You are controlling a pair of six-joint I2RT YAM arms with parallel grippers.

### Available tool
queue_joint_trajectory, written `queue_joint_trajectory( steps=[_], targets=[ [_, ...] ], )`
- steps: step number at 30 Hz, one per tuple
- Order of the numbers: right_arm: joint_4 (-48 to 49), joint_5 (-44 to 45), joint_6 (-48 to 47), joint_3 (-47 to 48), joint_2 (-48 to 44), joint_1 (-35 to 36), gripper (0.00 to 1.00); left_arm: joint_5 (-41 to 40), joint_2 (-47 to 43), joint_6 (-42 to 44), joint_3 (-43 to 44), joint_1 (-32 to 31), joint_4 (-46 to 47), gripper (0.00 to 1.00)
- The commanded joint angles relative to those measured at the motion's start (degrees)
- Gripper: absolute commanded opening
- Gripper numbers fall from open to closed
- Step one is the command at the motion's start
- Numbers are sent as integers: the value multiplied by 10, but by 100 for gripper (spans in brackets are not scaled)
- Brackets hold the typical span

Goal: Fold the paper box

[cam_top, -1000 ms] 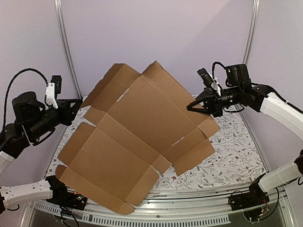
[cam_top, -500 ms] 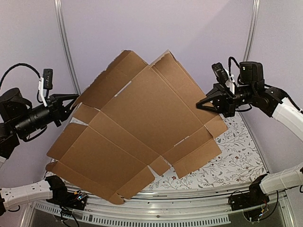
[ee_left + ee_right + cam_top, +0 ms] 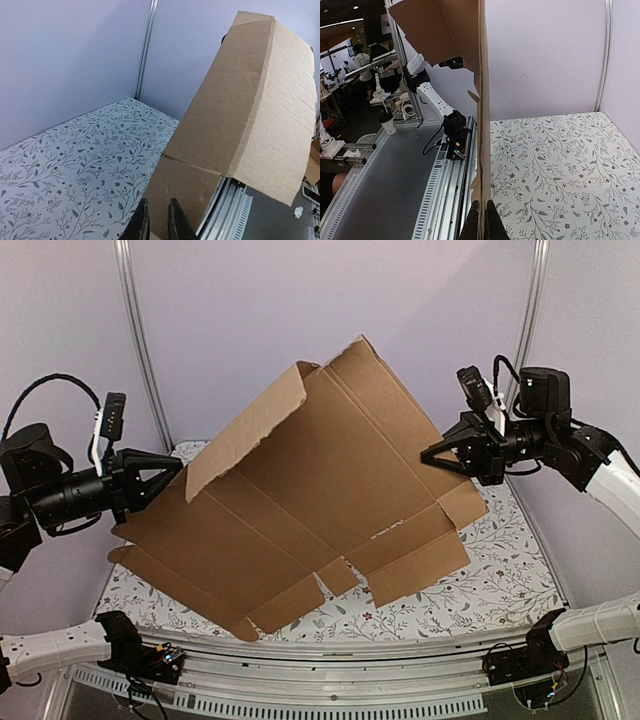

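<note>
The paper box [image 3: 320, 480] is a flat brown cardboard sheet held tilted in the air above the table, its near flaps hanging low. One far-left flap [image 3: 245, 435] bends forward along its crease. My left gripper [image 3: 178, 476] meets the sheet's left edge. In the left wrist view its narrow-set fingers [image 3: 158, 201] are still slightly apart and hold no flap of the paper box [image 3: 245, 115]. My right gripper [image 3: 428, 454] is shut on the right edge. In the right wrist view the paper box [image 3: 483, 100] runs edge-on up from between those fingers [image 3: 484, 202].
A floral tablecloth [image 3: 500, 560] covers the table under the sheet. An aluminium rail [image 3: 400, 660] runs along the near edge with both arm bases on it. Purple walls and two metal uprights [image 3: 135, 340] close off the back and sides.
The sheet has risen and tipped steeper. My right gripper has moved up and to the right with its edge. The left gripper has swung back inward, and the far-left flap has folded forward.
</note>
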Motion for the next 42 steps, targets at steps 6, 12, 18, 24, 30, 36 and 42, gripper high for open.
queue_joint_trajectory(
  steps=[6, 12, 18, 24, 30, 36, 42],
  targets=[
    [30, 19, 29, -13, -19, 2, 0, 47, 37, 9, 8, 1, 1, 14],
    [83, 48, 67, -28, -21, 1, 0, 66, 51, 3, 9, 1, 13, 13],
    [134, 68, 129, -33, -15, 1, 0, 83, 66, -1, 5, 1, 20, 13],
    [157, 69, 157, -28, -5, 1, 0, 87, 82, -2, 1, 1, 25, 12],
    [168, 61, 171, -27, -2, 3, 0, 83, 97, -4, -6, 1, 42, 12],
    [180, 58, 186, -24, -6, 5, 0, 86, 113, -6, -10, 1, 53, 11],
    [185, 62, 204, -13, -11, 11, 0, 87, 127, -4, -12, 1, 60, 10]
  ],
)
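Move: Just off the left fingertips, about 2 cm to the right and level with them, is the end tab of the paper box's raised side flap. The flap's middle lies some 9 cm right, 2 cm forward and 6 cm higher. Beyond it, the main panel is centred roughly 16 cm right of that hand, neither forward nor back. From the right hand, which already pinches the opposite edge, the flap is about 20 cm left, 2 cm forward and 6 cm up. Pushing the side flap inward from its outer side, the left hand travels about 5 cm right, towards the right hand, while easing forward and down roughly half as far, its nearly shut fingertips against the end tab. The right hand keeps its pinch on the box's edge, shifting it about 2.5 cm forward and slightly up with a small wrist turn. ##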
